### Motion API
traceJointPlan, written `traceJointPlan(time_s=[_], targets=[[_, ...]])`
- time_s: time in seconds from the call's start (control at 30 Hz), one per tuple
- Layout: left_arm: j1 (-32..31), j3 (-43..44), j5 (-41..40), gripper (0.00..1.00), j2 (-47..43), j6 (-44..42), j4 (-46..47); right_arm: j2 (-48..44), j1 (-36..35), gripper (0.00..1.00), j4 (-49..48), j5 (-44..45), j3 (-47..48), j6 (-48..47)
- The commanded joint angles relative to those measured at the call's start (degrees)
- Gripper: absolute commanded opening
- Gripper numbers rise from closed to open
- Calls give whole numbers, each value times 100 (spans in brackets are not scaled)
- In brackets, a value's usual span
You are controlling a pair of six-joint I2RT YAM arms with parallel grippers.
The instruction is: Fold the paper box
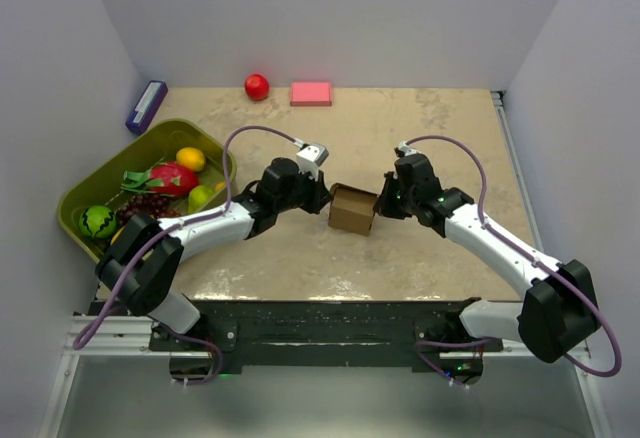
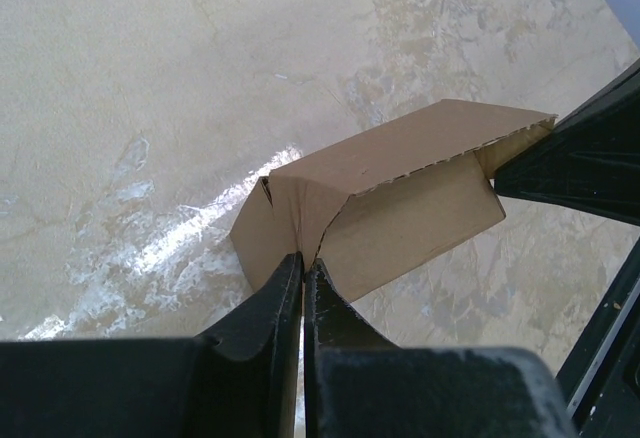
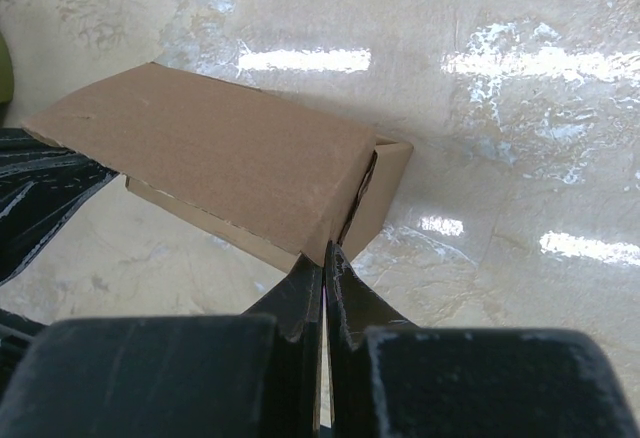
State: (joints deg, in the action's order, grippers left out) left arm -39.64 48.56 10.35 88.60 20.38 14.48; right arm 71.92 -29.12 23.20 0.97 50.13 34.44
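Note:
The paper box (image 1: 352, 208) is a small brown cardboard carton in the middle of the table, with a top flap folded over it. My left gripper (image 1: 322, 198) is at its left side. In the left wrist view the left gripper (image 2: 302, 263) is shut on a folded edge of the paper box (image 2: 400, 188). My right gripper (image 1: 382, 201) is at the box's right side. In the right wrist view the right gripper (image 3: 325, 250) is shut, its tips touching the lower corner of the flap of the paper box (image 3: 220, 158). Whether cardboard sits between those tips does not show.
A green tray (image 1: 75, 208) of toy fruit sits at the left. A red ball (image 1: 257, 86), a pink block (image 1: 311, 93) and a purple box (image 1: 146, 106) lie along the back wall. White walls close in the table.

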Motion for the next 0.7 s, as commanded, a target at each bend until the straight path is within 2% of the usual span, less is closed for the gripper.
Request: traceJointPlan(time_s=[0.0,0.23,0.37,0.5,0.6,0.67], targets=[[-114,233,-24,2,52,10,-24,33,3,3,316,131,164,-130],[-123,365,-121,3,61,-122,-270,-178,3,25,685,394,418,-156],[-132,374,-121,4,52,-131,-296,-397,-5,48,958,597,568,-209],[-132,400,-112,4,44,-131,-323,-669,-84,51,1169,922,752,-244],[-132,392,-112,4,44,-140,-341,-933,-496,50,933,1212,884,-332],[-132,392,-112,4,52,-131,-341,-891,-1049,46,862,1500,1024,-420]])
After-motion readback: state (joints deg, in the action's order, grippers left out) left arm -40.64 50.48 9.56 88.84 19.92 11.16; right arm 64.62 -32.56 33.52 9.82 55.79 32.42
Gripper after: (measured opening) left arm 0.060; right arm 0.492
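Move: The right fingers are shut on the right-hand corner of the paper box, whose middle lies about 5 cm to their left, roughly level fore and aft and some 3 cm lower. The left fingers are pinching its opposite end; from them the middle is about 6 cm right, 1 cm back and 3 cm down. No other thing stands close. The right hand opens halfway, backing about 2 cm right off the box corner, then rises some 5 cm. ##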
